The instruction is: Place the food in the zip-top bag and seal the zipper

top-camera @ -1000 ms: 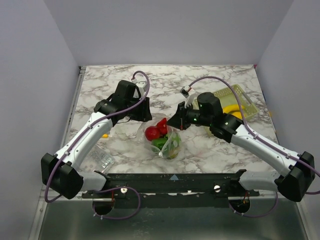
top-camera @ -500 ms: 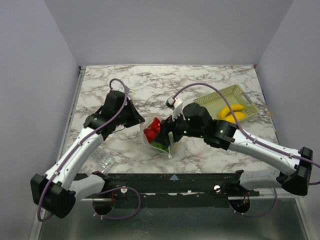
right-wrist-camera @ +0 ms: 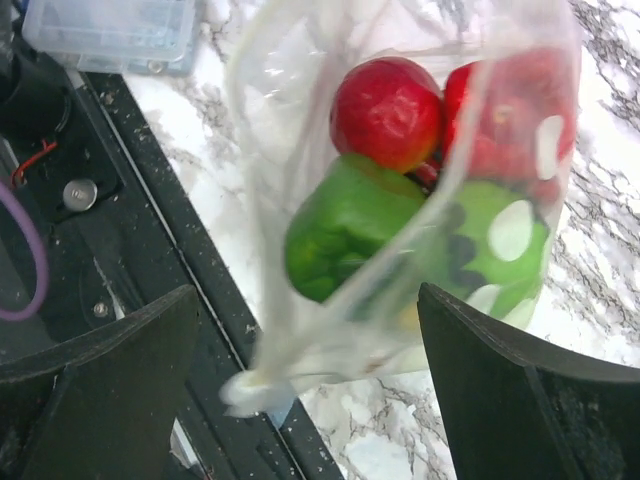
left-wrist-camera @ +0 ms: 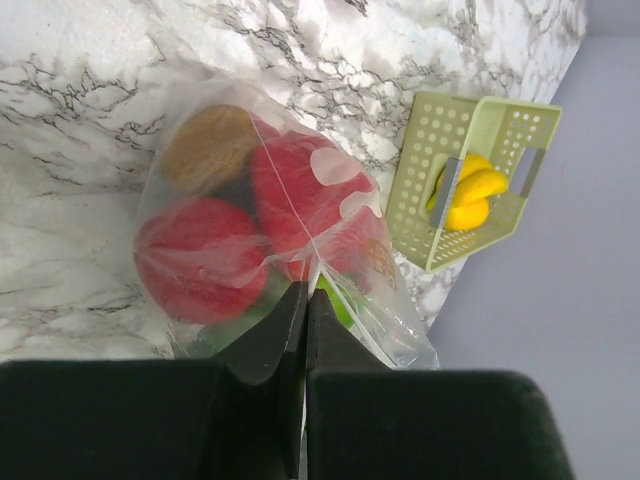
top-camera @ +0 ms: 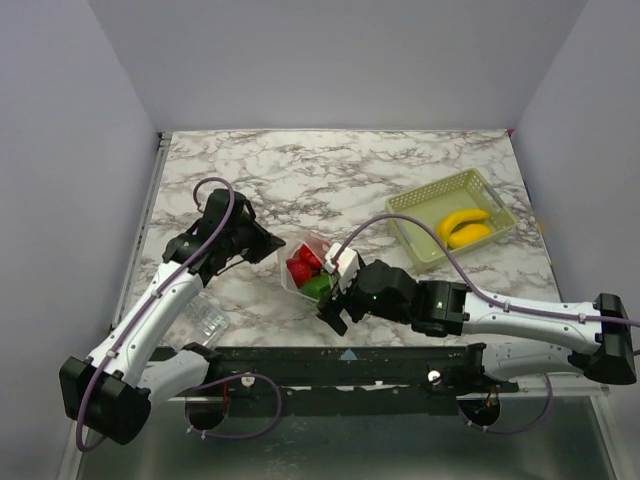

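Note:
The clear zip-top bag (top-camera: pixel 312 272) lies mid-table with the food inside: red fruits (top-camera: pixel 300 268) and a green piece (top-camera: pixel 318 287). My left gripper (top-camera: pixel 270 247) is shut on the bag's left edge. In the left wrist view it (left-wrist-camera: pixel 305 292) pinches the thin pale zipper strip (left-wrist-camera: pixel 300 225), with the red fruits (left-wrist-camera: pixel 200 260) behind the plastic. My right gripper (top-camera: pixel 335 303) is open at the bag's near end. In the right wrist view it (right-wrist-camera: pixel 310 385) straddles the bag's loose corner (right-wrist-camera: pixel 262 385) without holding it. A red apple (right-wrist-camera: pixel 385 110) and a green pepper (right-wrist-camera: pixel 350 225) show above.
A pale green basket (top-camera: pixel 418 240) holding yellow bananas (top-camera: pixel 465 228) stands at the right rear; it also shows in the left wrist view (left-wrist-camera: pixel 420 215). A small clear packet (top-camera: pixel 205 320) lies near the left front. The black front rail (right-wrist-camera: pixel 150 280) runs just beside the bag.
Both grippers and the bag have moved toward the table's near edge. The right gripper has slid down along the bag to its near end and now stands open. The left stays clamped.

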`<action>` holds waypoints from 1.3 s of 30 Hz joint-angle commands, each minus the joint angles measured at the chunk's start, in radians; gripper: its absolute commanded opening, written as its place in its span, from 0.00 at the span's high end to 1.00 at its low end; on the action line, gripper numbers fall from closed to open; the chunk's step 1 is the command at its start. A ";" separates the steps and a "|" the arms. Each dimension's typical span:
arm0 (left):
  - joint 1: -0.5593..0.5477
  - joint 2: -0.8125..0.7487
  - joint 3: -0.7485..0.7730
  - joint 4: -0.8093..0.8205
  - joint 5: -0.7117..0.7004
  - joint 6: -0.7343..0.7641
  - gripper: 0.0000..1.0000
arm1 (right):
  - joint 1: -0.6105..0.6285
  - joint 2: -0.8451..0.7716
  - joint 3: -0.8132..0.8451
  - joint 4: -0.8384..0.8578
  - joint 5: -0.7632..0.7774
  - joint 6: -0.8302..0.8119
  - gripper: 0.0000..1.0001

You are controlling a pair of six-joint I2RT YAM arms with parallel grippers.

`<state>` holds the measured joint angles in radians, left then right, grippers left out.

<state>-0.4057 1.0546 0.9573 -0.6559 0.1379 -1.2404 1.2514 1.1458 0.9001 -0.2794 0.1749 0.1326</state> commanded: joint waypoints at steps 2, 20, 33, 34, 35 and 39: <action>0.011 -0.020 0.052 -0.098 -0.064 -0.129 1.00 | 0.139 0.010 0.027 0.014 0.246 -0.057 0.07; 0.010 -0.057 0.132 -0.196 -0.373 0.103 1.00 | 0.227 0.021 -0.023 0.034 0.552 -0.152 0.95; 0.009 -0.313 0.035 0.036 -0.108 0.843 0.29 | 0.093 0.028 -0.025 0.137 0.285 -0.180 1.00; 0.008 -0.333 0.039 0.044 -0.083 0.894 0.28 | 0.083 0.038 -0.018 0.128 0.259 -0.180 1.00; 0.009 -0.349 0.037 0.070 -0.031 0.945 0.28 | 0.074 0.047 -0.012 0.121 0.249 -0.182 1.00; -0.073 -0.415 -0.020 0.232 0.135 1.131 0.25 | 0.024 0.045 -0.002 0.106 0.173 -0.178 1.00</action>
<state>-0.4053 0.6968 0.9855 -0.6186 0.0608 -0.4049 1.3178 1.1854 0.8707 -0.1799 0.4694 -0.0360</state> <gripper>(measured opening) 0.724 0.055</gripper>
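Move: The bag's near right zipper end stands almost between the right hand's open fingers, about 2 cm back and 1 cm right of the hand point, at its height. Lower by some 8 cm, inside the bag, the green pepper lies about 3 cm ahead and 5 cm left, the red fruit 7 ahead and 7 left. From the left hand, already pinching the other mouth end, the near zipper end is about 13 cm back and 10 right, roughly level. The bag's near right zipper end is gathered and pinched by the right hand, which slips back about 2 cm, swings forward and right while turning clockwise, shuts on the plastic, then eases forward and left, keeping its hold. The left hand draws its pinched mouth end some 6 cm left, opens and lets go, then rises and backs away, its fingers tilting up. ##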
